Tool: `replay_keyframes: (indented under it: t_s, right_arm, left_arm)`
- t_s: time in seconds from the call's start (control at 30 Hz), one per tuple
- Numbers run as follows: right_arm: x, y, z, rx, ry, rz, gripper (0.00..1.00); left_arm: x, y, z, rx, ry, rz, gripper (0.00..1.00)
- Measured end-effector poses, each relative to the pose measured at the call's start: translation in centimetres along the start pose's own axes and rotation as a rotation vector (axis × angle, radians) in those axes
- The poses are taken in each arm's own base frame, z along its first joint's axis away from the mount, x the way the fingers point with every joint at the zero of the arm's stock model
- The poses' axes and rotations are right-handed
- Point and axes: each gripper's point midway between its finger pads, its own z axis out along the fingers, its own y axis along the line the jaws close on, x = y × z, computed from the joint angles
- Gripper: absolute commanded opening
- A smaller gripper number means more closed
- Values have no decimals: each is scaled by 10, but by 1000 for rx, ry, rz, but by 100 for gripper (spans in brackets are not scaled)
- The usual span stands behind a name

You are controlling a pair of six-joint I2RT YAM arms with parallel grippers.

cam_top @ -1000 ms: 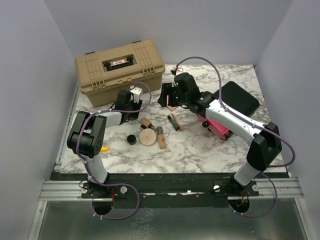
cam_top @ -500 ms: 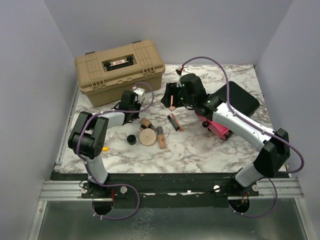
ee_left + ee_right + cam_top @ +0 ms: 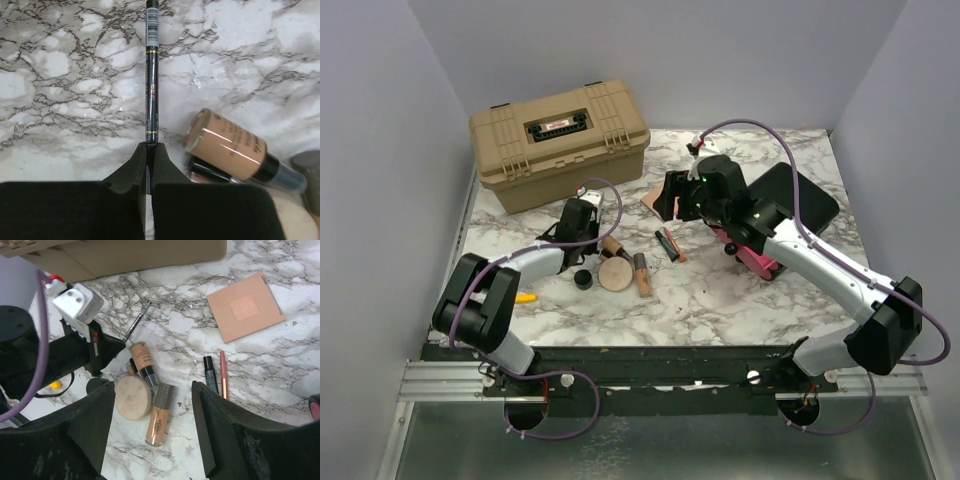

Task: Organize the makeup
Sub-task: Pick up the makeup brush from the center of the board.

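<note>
My left gripper (image 3: 149,148) is shut on the near end of a slim black pencil (image 3: 151,75), which stretches away over the marble. In the top view that gripper (image 3: 582,224) sits just behind the makeup cluster. A beige foundation bottle (image 3: 227,145) lies right beside it. My right gripper (image 3: 152,390) hangs open and empty above the table, over a round peach compact (image 3: 133,397) and a copper-capped tube (image 3: 160,415). A square copper-pink compact (image 3: 245,307) lies flat further back. A black tube (image 3: 210,374) and a pink pencil (image 3: 223,374) lie side by side.
A tan toolbox (image 3: 558,140) stands shut at the back left. A black box with pink drawers (image 3: 755,252) and a black lid (image 3: 800,195) are under the right arm. A tiny black jar (image 3: 582,279) and a yellow pen (image 3: 525,297) lie near the left arm.
My left gripper has closed on the black pencil and shifted slightly nearer. The right gripper has drifted right, still open, uncovering the square compact.
</note>
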Motion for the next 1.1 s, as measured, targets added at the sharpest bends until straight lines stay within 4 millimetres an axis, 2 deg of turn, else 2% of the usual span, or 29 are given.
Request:
replay_keyframes:
  t_s: [0.17,0.23,0.33,0.43,0.5,0.53,0.63,0.8,0.97,1.1]
  right_arm:
    - [7,-3,-6,-9,-10,4,68]
    - [12,-3,-7,-22,-10,16,67]
    - [17,0,-8,-49,-17,42,63]
    - [13,5,-11,-80,-54,65,62]
    - [10,7,-19,-112,-106,85,60]
    - [11,7,-22,-130,-128,94,60]
    - [-3,17,-40,-201,-203,101,58]
    - [-28,44,-58,-340,-282,90,53]
    - [-28,55,-58,-399,-273,95,48]
    - [-23,57,-56,-412,-253,97,47]
  left_arm:
    - [-8,-17,-32,28,-89,-48,0]
    - [-16,-26,-51,56,-153,-71,0]
    - [-40,-34,-79,102,-273,-132,0]
    - [-74,-42,-106,169,-406,-206,0]
    - [-96,-53,-129,240,-500,-252,0]
    - [-102,-58,-135,267,-524,-260,0]
    - [-118,-79,-158,379,-590,-289,0]
    - [-128,-109,-175,521,-626,-303,0]
    - [-132,-144,-189,651,-646,-307,0]
    - [-135,-162,-203,733,-665,-295,0]
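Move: The makeup brush is already in the left hand's shut fingers, its middle about 4 cm ahead of them; the right fingers wait some 19 cm to the right, 3 cm back and 22 cm higher. From the left hand, the foundation bottle is about 5 cm right and 1 cm back, the round disc 5 cm right and 7 cm back, the black jar 2 cm left and 8 cm back. From the right hand, the brush is about 7 cm ahead, 19 cm left and 22 cm below. The brush, still pinched in the shut left fingers, goes up about 24 cm, then swings right and somewhat back towards the right fingers, the left wrist rolling its left side down and tipping up to stand the brush on end. The right hand dips slightly, then rises and draws back, rolling its left side up some 25 degrees and turning left as its fingers partly close. ##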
